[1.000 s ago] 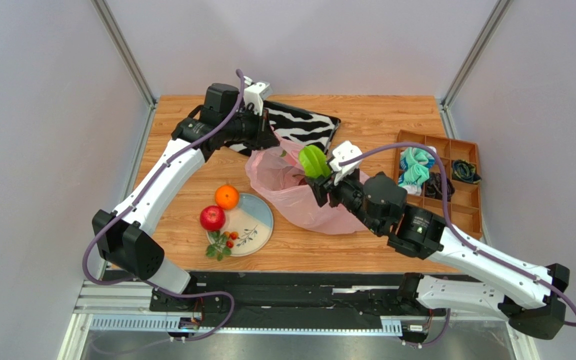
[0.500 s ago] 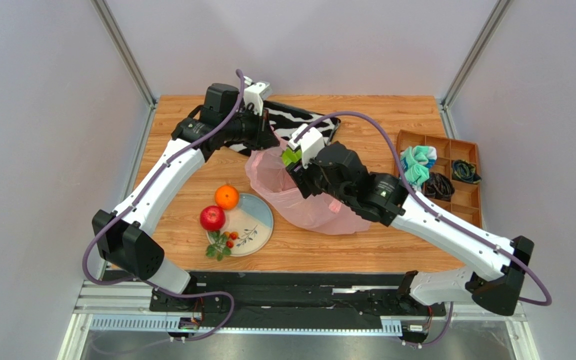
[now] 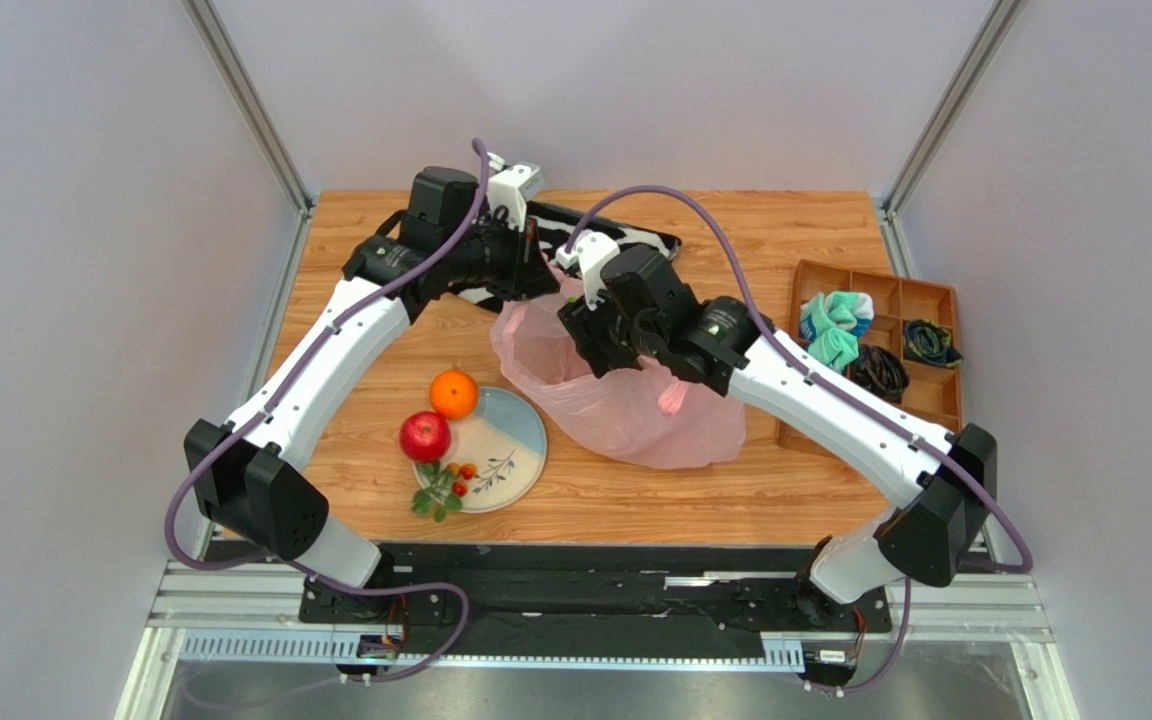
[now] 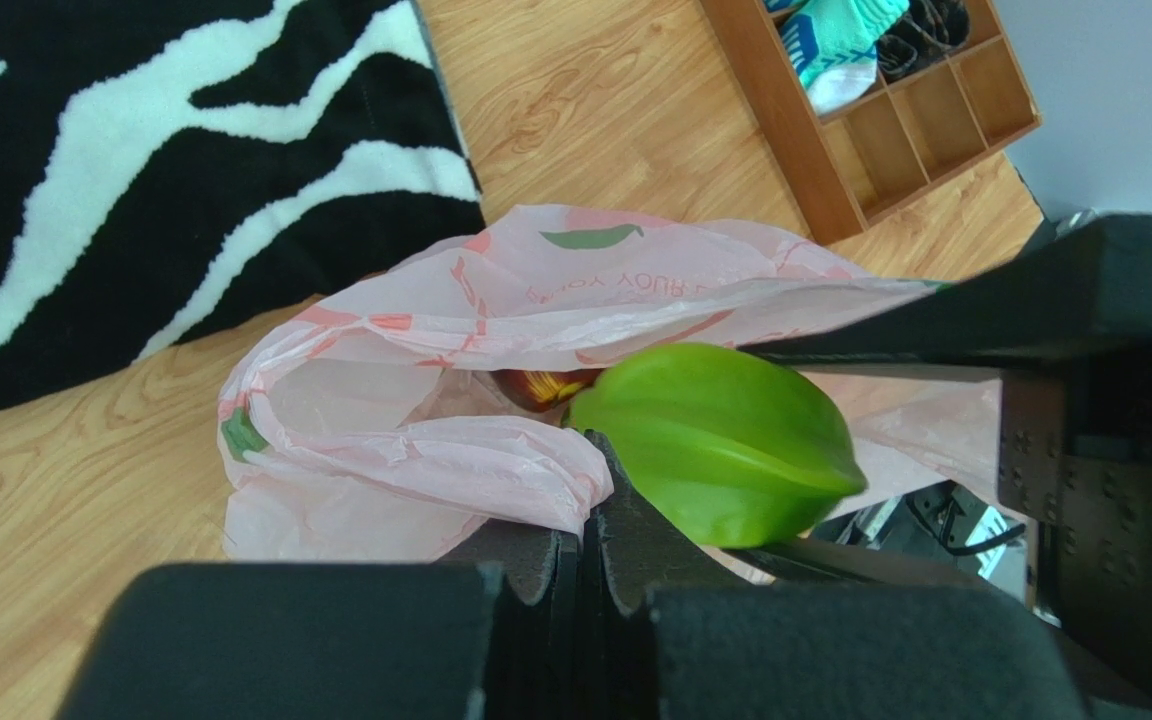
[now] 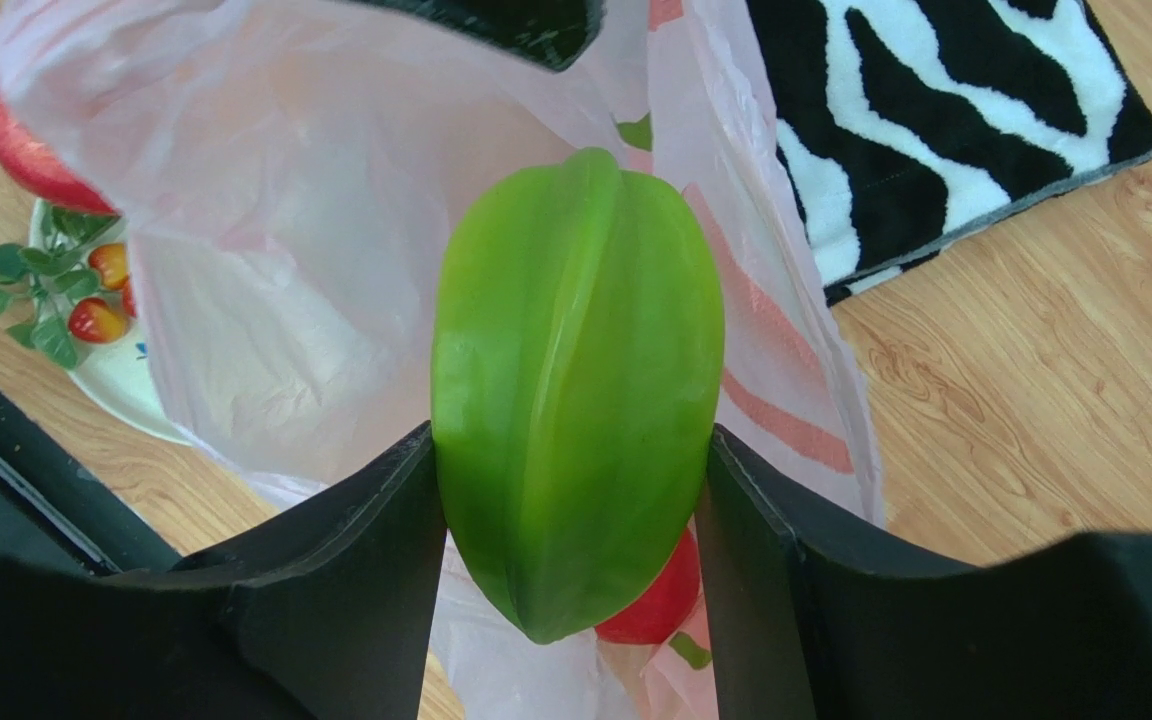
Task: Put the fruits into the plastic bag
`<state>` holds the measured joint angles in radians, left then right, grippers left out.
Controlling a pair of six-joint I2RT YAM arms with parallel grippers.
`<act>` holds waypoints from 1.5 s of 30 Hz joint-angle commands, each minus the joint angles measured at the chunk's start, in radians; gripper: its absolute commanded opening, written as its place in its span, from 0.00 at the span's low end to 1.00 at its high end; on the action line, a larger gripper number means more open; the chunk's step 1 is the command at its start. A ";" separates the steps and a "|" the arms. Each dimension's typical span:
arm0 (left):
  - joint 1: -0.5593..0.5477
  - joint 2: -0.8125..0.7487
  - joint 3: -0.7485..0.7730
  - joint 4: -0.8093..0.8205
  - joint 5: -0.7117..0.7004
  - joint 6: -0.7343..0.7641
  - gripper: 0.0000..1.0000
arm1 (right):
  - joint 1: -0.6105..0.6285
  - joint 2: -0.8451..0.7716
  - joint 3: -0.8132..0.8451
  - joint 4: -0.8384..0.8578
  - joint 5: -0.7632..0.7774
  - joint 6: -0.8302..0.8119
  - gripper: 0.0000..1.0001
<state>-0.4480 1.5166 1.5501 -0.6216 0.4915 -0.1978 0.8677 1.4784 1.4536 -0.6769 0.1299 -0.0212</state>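
Note:
The pink plastic bag [image 3: 642, 408] lies mid-table with its mouth held up. My left gripper [image 4: 593, 495] is shut on the bag's rim [image 4: 432, 450] at the far left of the mouth. My right gripper [image 5: 575, 495] is shut on the green ridged fruit [image 5: 579, 383], which hangs over the open mouth [image 4: 710, 443]. A red fruit [image 5: 660, 600] and a dark maroon one [image 4: 545, 387] lie inside the bag. The orange [image 3: 453, 393] and red apple [image 3: 423, 437] sit by the plate [image 3: 519, 435]. The berry sprig [image 3: 444, 488] lies on the plate's near edge.
The zebra-striped pouch [image 3: 620, 248] lies behind the bag. A wooden compartment tray [image 3: 940, 402] with cloth and dark items stands at the right. Grey walls close in the table on three sides.
My right arm has lowered the green fruit and moved it slightly leftward, toward the bag's open mouth beside the left gripper. The left arm has not moved.

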 commanded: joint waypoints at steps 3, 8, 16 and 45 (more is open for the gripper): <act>0.006 -0.035 0.010 0.000 0.016 0.012 0.00 | -0.013 0.083 0.103 0.005 0.002 -0.003 0.36; 0.006 -0.036 0.010 0.002 0.013 0.012 0.00 | -0.013 0.125 0.097 0.005 0.051 0.003 0.36; 0.006 -0.036 0.010 0.002 0.012 0.014 0.00 | -0.013 0.082 -0.059 0.004 0.128 0.046 0.36; 0.006 -0.041 0.008 0.002 0.009 0.015 0.00 | -0.059 0.023 -0.213 -0.024 0.166 0.196 0.81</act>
<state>-0.4480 1.5162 1.5501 -0.6216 0.4877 -0.1955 0.8146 1.5288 1.2091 -0.7246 0.3054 0.1612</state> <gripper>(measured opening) 0.009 0.809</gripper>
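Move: The right hand already holds the starfruit over the bag's mouth; its place on the fruit pile inside lies about 16 cm below, 6 cm to the right and 2 cm ahead. The orange is some 21 cm to this hand's left and 1 cm ahead, the plate 15 cm left and 8 cm back, both on the table. From the left hand, still pinching the bag's rim, the pile is roughly 12 cm right, 9 cm back and 19 cm down. Right hand lowers the starfruit some 11 cm and 7 cm rightward into the bag, then lets go. ##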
